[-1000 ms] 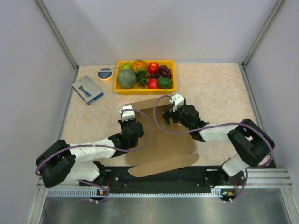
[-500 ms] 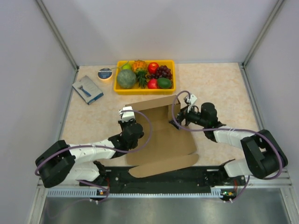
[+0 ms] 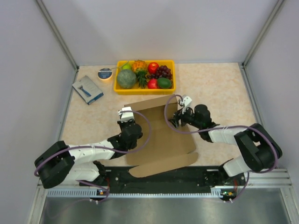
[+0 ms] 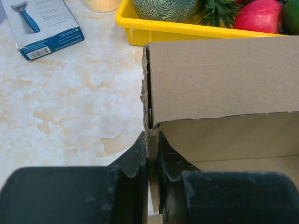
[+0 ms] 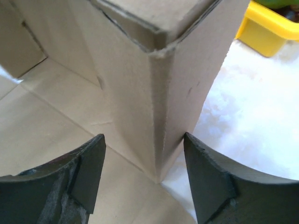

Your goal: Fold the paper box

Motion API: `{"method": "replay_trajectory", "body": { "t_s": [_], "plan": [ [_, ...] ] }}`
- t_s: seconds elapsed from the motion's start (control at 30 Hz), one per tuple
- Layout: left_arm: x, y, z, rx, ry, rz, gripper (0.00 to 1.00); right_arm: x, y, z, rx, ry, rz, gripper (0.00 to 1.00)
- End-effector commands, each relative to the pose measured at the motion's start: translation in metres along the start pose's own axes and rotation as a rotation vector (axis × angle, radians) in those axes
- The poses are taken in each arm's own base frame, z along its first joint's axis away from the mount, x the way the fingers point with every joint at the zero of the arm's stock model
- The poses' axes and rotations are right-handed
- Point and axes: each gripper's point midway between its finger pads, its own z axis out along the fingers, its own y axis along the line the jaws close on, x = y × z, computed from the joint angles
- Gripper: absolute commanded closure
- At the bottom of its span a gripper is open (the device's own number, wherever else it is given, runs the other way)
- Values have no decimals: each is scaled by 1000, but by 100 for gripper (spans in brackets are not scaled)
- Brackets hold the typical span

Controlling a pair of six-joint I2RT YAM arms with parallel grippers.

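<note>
The paper box (image 3: 159, 140) is brown cardboard lying partly flat mid-table, with its back wall (image 4: 219, 79) raised. My left gripper (image 3: 126, 115) is shut on the wall's left corner edge, and the left wrist view shows the cardboard pinched between the jaws (image 4: 152, 149). My right gripper (image 3: 176, 119) is at the box's right rear corner. In the right wrist view that upright corner (image 5: 161, 112) stands between the spread fingers, gripper (image 5: 144, 140) open. The right fingertip (image 5: 196, 154) is close to the outer wall.
A yellow tray (image 3: 145, 90) of fruit stands just behind the box, its rim (image 4: 187, 32) close to the raised wall. A blue-and-grey packet (image 3: 87, 89) and a tape roll (image 3: 105, 73) lie at the back left. The box's near flap (image 3: 163, 165) hangs over the arm bases.
My right gripper drew back to the right from the box corner, then came in again around it. The left gripper kept its hold and did not move.
</note>
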Motion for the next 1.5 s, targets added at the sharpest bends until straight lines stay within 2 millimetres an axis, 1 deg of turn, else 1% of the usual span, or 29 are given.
{"method": "replay_trajectory", "body": {
  "t_s": [0.0,0.03,0.07,0.1,0.17,0.2,0.23,0.27,0.3,0.43,0.53,0.57,0.63,0.73,0.77,0.83,0.87,0.97,1.0,1.07,1.13,1.17,1.23,1.27,1.3,1.33,1.4,1.43,1.47],
  "plan": [
    [-6,-6,0,22,-14,-40,100,-25,-7,22,109,-60,-98,40],
    [-7,-6,0,19,-17,-41,100,-23,-12,26,146,-56,-104,43],
    [-7,-6,0,18,-17,-41,100,-25,-10,29,152,-64,-113,47],
    [-8,-7,0,20,-16,-39,100,-27,-8,32,161,-66,-112,58],
    [-10,-8,0,24,-18,-46,100,-30,-13,35,224,-68,-98,69],
    [-10,-8,0,23,-19,-48,100,-30,-5,37,234,-66,-106,81],
    [-11,-9,1,22,-21,-52,100,-33,-14,36,313,-75,-110,85],
    [-11,-9,1,20,-20,-51,100,-33,-14,38,337,-77,-114,87],
    [-11,-10,1,22,-20,-52,100,-32,-8,40,345,-78,-124,89],
    [-9,-9,1,15,-17,-57,100,-30,-12,44,414,-72,-110,90],
    [-8,-8,1,15,-16,-57,100,-32,-21,42,470,-91,-98,68],
    [-9,-8,1,17,-16,-58,100,-33,-24,40,488,-99,-100,56],
    [-7,-7,1,13,-16,-51,100,-34,-29,38,507,-101,-105,53],
    [-5,-5,0,15,-15,-49,100,-40,-30,43,484,-110,-122,53],
    [-5,-5,0,14,-14,-50,100,-42,-33,44,486,-115,-139,53],
    [-5,-5,0,14,-14,-56,100,-44,-33,50,462,-124,-148,64],
    [-5,-5,0,16,-13,-57,100,-48,-33,52,452,-128,-145,80],
    [-5,-6,0,18,-12,-60,100,-44,-33,56,446,-109,-138,98],
    [-5,-5,0,16,-11,-58,100,-42,-39,52,491,-97,-126,100],
    [-5,-4,0,9,-13,-61,100,-46,-47,46,559,-123,-46,100],
    [-4,-4,0,4,-9,-70,100,-48,-50,44,584,-140,-24,100],
    [-5,-5,0,6,-10,-76,100,-38,-53,48,603,-113,-13,100],
    [-3,-6,0,4,-1,-75,100,-35,-51,53,604,-104,-18,100],
    [-3,-8,0,6,1,-77,100,-26,-51,56,609,-80,-24,100],
    [-2,-8,0,2,2,-82,100,-20,-57,54,661,-54,-22,100],
    [-1,-7,-1,-2,3,-79,100,-23,-55,58,677,-52,-9,100],
    [0,-7,-1,-5,7,-91,100,-14,-62,51,758,-16,-1,100],
    [2,-6,-1,-9,12,-88,100,-19,-58,53,785,-19,0,100],
    [2,-7,-2,-7,14,-92,100,-20,-60,49,828,-14,-19,100]
  ]
}}
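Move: My left hand still pinches the left corner of the box's raised far wall. The wall's right corner is about 22 cm to that hand's right and 5 cm ahead, near its height. From my open right hand, that corner stands roughly 4 cm straight ahead at finger height. The wall's top flap is centred about 8 cm ahead, 11 cm left and 4 cm higher; the fruit basket is 19 cm ahead, 14 cm left and lower. I swing my right hand about 8 cm forward onto the wall's right corner, turning it some 35 degrees clockwise until the fingers point ahead. On the way I close the fingers nearly shut, reopen them about halfway, then shut them fully to pinch the corner's upright edge. My left hand keeps its pinch, shifting only about a centimetre leftward. ##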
